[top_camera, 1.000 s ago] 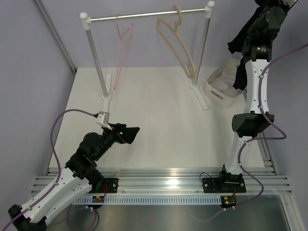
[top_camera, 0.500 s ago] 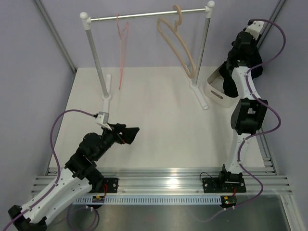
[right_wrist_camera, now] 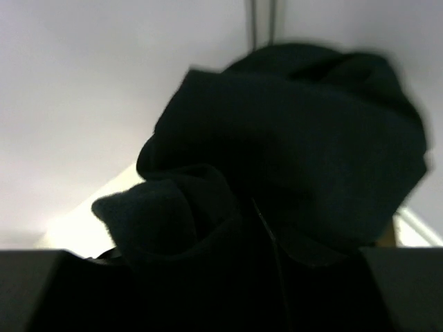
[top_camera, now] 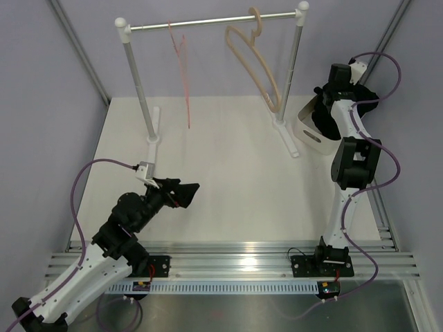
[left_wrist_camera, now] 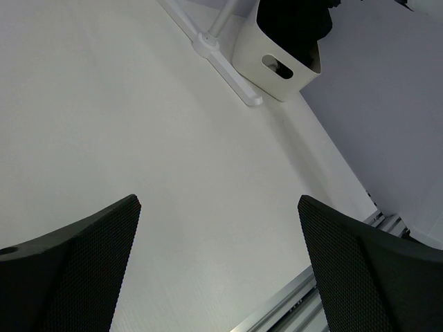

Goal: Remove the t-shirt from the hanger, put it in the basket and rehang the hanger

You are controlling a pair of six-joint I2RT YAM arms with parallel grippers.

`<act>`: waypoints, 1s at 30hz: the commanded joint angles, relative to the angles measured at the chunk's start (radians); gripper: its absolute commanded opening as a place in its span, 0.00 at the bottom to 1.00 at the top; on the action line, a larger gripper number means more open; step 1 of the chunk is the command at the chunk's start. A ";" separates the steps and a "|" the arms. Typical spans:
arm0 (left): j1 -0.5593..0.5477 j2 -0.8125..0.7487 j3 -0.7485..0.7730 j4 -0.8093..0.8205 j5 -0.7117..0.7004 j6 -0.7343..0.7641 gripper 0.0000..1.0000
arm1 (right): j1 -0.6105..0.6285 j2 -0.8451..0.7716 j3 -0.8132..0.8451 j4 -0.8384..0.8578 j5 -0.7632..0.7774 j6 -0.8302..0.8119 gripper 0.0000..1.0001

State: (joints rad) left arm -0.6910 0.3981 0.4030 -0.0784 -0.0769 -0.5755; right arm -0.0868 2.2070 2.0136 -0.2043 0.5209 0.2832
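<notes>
The black t-shirt [top_camera: 361, 95] is off the hanger and bunched around my right gripper [top_camera: 348, 95] over the white basket [top_camera: 306, 131]. Part of it hangs down inside the basket. In the right wrist view the t-shirt [right_wrist_camera: 291, 138] fills the middle of the frame between the fingers; the gripper appears shut on it. The thin pink-red hanger [top_camera: 182, 66] hangs bare on the rail, turned almost edge-on. My left gripper [top_camera: 188, 192] is open and empty, high over the table at the near left [left_wrist_camera: 218, 207]. The left wrist view shows the basket [left_wrist_camera: 291, 72] with the black cloth [left_wrist_camera: 291, 21] in it.
A white garment rack with a metal rail [top_camera: 208, 23] stands at the back on two posts with long feet. A thicker beige wooden hanger [top_camera: 252, 66] hangs at the rail's right end. The basket sits at the table's right edge beside the rack's right foot [top_camera: 289, 142].
My right arm has come down from high at the back right, lowering the t-shirt to the basket. The bare pink hanger has swung and turned on the rail. The left arm has not moved.
</notes>
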 commanded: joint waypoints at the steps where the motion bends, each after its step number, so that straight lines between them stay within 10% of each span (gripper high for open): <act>1: -0.004 -0.015 -0.007 0.023 -0.024 -0.009 0.99 | -0.008 0.046 0.051 -0.132 -0.114 0.141 0.00; 10: -0.004 -0.028 -0.006 0.022 -0.015 -0.009 0.99 | -0.013 0.082 0.053 -0.259 -0.177 0.284 0.04; 13: -0.004 -0.031 -0.004 0.020 -0.014 -0.009 0.99 | -0.013 0.076 0.076 -0.290 -0.190 0.275 0.63; 17: -0.004 -0.035 -0.004 0.019 -0.006 -0.011 0.99 | -0.013 -0.009 0.028 -0.231 -0.158 0.215 0.94; 30: -0.004 -0.051 -0.006 0.019 0.006 -0.012 0.99 | -0.051 -0.017 0.192 -0.205 0.039 0.105 1.00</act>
State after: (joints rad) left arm -0.6918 0.3641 0.4011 -0.0811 -0.0784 -0.5774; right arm -0.1215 2.2337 2.1788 -0.4446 0.4961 0.4099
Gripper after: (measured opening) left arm 0.987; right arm 0.993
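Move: Over the far right corner of the basket, the right hand already grips the bunched black t-shirt. The basket's middle lies some 12 cm below the hand, about 5 cm back and 7 cm to its left. The rack's right foot stands about 29 cm to the hand's left, 5 cm back and 20 cm lower, with the beige hanger roughly 38 cm left, 5 cm back and 10 cm higher. From the left hand, the basket is some 36 cm ahead, 62 cm to the right and 13 cm below. Pushing the t-shirt down into the basket, the right hand sinks about 8 cm while easing 3 cm left and rolling its left side up some 15 degrees, fingertips dipping. At the bottom its fingers spread from half shut to wide open and let go of the cloth; then the hand climbs about 9 cm and slips 4 cm right, partly rolling back. ##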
